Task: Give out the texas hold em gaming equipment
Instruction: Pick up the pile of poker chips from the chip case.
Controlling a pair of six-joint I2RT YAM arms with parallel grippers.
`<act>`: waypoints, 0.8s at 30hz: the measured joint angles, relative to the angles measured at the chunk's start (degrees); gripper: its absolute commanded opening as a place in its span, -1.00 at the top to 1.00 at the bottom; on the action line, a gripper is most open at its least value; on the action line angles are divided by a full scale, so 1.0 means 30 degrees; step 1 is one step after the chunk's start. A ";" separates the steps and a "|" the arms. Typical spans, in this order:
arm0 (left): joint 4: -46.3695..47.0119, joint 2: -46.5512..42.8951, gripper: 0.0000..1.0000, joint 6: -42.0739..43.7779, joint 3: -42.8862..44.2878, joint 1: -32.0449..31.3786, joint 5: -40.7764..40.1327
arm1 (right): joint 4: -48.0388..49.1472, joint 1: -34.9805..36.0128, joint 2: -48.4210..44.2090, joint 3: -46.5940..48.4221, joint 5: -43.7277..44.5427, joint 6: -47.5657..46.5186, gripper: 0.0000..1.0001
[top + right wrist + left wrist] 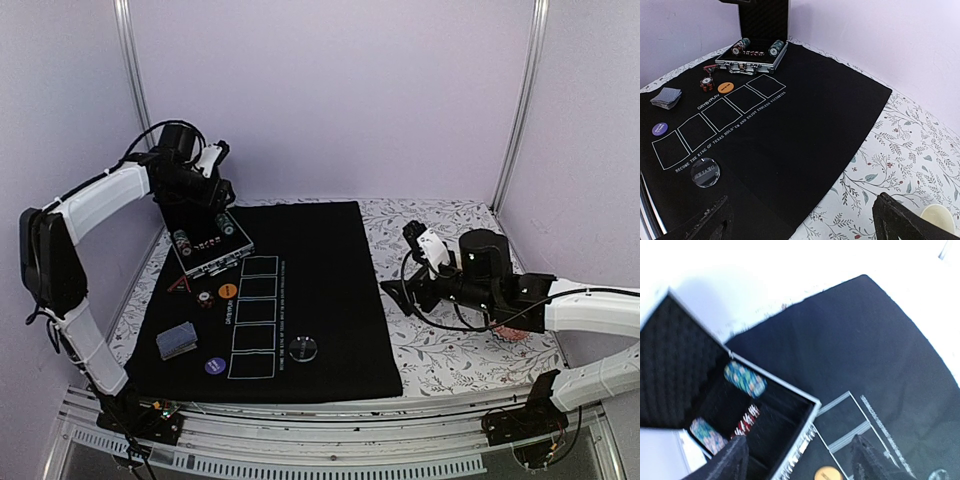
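An open metal case point(212, 250) at the mat's far left holds rolls of striped poker chips point(745, 379) and a row of red chips point(745, 420). My left gripper point(207, 196) hovers over the case, open and empty, with its fingers point(729, 460) astride the case's front wall. On the black mat point(320, 260) lie a small chip stack point(205, 299), an orange disc point(228, 291), a red triangle marker point(180, 286), a deck of cards point(176, 340), a purple disc point(213, 366) and a clear disc point(303, 349). My right gripper point(402, 289) stands open at the mat's right edge, holding nothing.
Five white card boxes point(720, 115) are printed in a row on the mat. A cream cup point(940, 217) sits just by my right finger, and a reddish patterned dish point(512, 334) shows under the right arm. A floral cloth point(450, 350) covers the table.
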 measured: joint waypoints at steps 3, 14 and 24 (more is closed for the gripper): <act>0.0044 0.1603 -0.12 0.0998 0.1719 0.0197 -0.0255 | 0.0007 0.0000 -0.0350 -0.0321 -0.0124 -0.0007 -0.97; -0.2288 0.9668 -0.07 0.2696 0.6506 0.0998 -0.3096 | 0.0007 0.0000 -0.0605 -0.0627 -0.0160 -0.0109 -0.97; -0.2586 1.1256 0.01 0.2907 0.8524 0.1224 -0.4058 | -0.0007 0.0000 0.0058 -0.0627 -0.0189 -0.0160 -0.97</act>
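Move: The far-right pile of poker chips in the open case lies about 14 cm ahead of the left gripper, 4 cm to its left and roughly 19 cm below. At about that same depth, the red dice lie some 6 cm ahead and 8 cm left of the gripper, and the other chip pile 6 cm ahead and 14 cm left. From the right gripper, the far-right pile is about 33 cm ahead, 39 cm left and 16 cm below. Bring the left gripper forward first, then sink it steeply about 15 cm into the space over the case, drifting left as it goes, and finish by easing forward towards the far-right chip pile, some 10 cm farther out in all. Tip the fingers some 20 degrees more steeply downward, and narrow them early to about half open. ##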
